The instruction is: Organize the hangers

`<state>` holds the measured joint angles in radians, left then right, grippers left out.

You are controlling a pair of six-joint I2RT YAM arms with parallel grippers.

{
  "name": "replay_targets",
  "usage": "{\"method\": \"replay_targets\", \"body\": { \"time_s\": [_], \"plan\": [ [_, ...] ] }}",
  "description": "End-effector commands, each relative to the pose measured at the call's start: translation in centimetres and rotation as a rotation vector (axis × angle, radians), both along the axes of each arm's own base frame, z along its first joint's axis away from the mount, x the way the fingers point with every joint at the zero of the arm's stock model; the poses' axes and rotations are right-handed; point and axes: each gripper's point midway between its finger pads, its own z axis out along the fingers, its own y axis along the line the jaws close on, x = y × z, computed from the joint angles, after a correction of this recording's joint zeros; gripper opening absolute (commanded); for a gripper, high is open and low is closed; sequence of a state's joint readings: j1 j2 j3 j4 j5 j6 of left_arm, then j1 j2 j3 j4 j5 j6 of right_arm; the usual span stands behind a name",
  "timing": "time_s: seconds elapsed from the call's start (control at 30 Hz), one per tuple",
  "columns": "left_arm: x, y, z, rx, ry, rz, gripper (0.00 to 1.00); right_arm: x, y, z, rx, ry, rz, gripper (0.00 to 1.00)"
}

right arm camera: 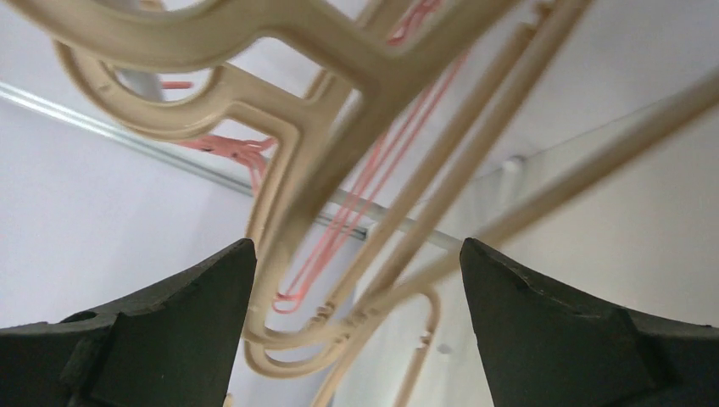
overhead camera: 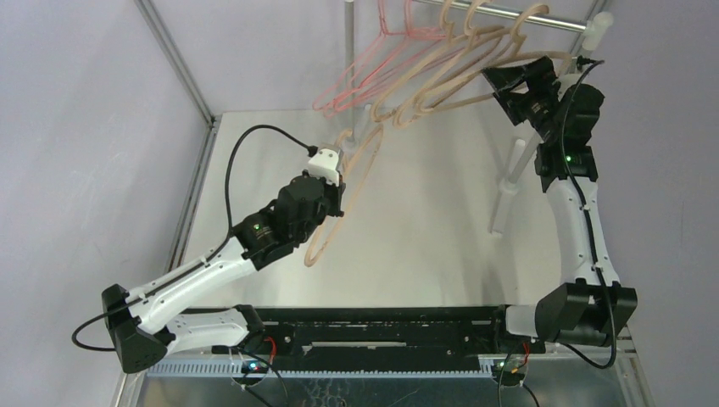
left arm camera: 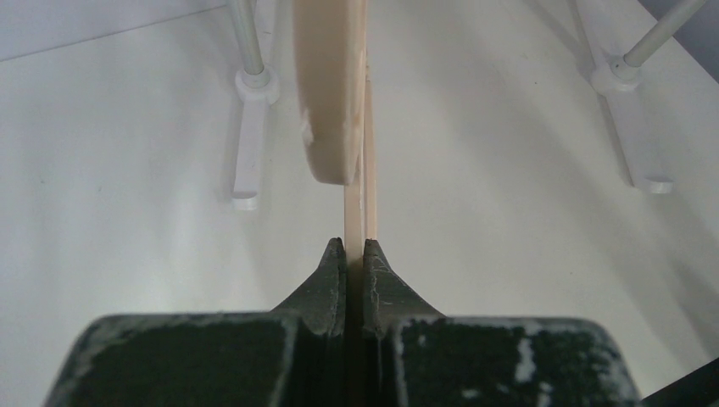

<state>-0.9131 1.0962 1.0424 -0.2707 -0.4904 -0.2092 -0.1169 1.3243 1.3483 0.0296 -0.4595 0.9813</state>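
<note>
My left gripper [overhead camera: 339, 188] is shut on a beige hanger [overhead camera: 315, 254] and holds it above the table, left of centre. In the left wrist view the jaws of that gripper [left arm camera: 356, 248] pinch the hanger's thin bar, and its thick arm [left arm camera: 331, 85] rises ahead. Several beige hangers [overhead camera: 441, 76] hang by their hooks on the rack rail [overhead camera: 543, 19], with pink wire hangers [overhead camera: 365, 72] to their left. My right gripper [overhead camera: 511, 72] stands open beside the hung beige hangers. Their bars [right arm camera: 398, 229] pass between its wide-apart jaws, untouched, with the pink hangers [right arm camera: 373, 186] behind.
The rack's white feet [left arm camera: 246, 170] [left arm camera: 632, 161] stand on the white table [overhead camera: 424, 220]. A rack upright [overhead camera: 349, 34] rises at the back and a second white post [overhead camera: 509, 186] stands at the right. A metal frame post [overhead camera: 178, 59] edges the left side.
</note>
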Motion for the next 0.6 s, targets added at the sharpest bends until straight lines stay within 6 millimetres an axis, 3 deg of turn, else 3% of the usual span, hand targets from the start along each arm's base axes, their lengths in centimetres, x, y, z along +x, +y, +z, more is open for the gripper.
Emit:
{"method": "replay_targets", "body": {
  "time_s": [0.0,0.2,0.47,0.57],
  "plan": [
    [0.5,-0.4,1.9,-0.053,-0.044,-0.005,0.00,-0.9,-1.7,-1.2,-0.181,0.057,-0.121,0.98],
    [0.6,-0.5,1.7,-0.053,-0.038,0.000,0.00,-2.9,-1.7,-2.6,-0.341,0.109,-0.182,0.98],
    [0.5,-0.7,1.2,-0.059,-0.026,0.000,0.02,-7.6,-1.2,-3.9,-0.544,0.100,-0.269,0.98],
    [0.6,-0.7,1.2,-0.057,-0.025,0.000,0.02,-8.7,-1.3,-3.3,-0.591,0.067,-0.300,0.98]
  ]
}}
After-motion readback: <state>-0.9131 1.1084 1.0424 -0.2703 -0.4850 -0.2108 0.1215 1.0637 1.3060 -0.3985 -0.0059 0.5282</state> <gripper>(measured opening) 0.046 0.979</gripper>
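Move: The beige hanger still held by the left gripper is the next one for the empty right hand: its middle lies about 36 cm to the right hand's left, 14 cm back and 13 cm lower. The nearest hung beige hanger is about 6 cm ahead, 3 cm left and 4 cm up; the pink hangers hang some 28 cm left and 8 cm ahead, about level. From the left hand, the held hanger's middle is practically at the fingertips, 1 cm ahead and 1 cm right. The hung beige hangers are left behind as the right hand, fingers staying wide open, first sinks about 5 cm beside them and then draws back some 7 cm towards its base, rising slightly at the end. Meanwhile the wrist rolls its left side down by nearly 30 degrees and swings a little clockwise. The left fingers keep their pinch on the last beige hanger, almost still. ##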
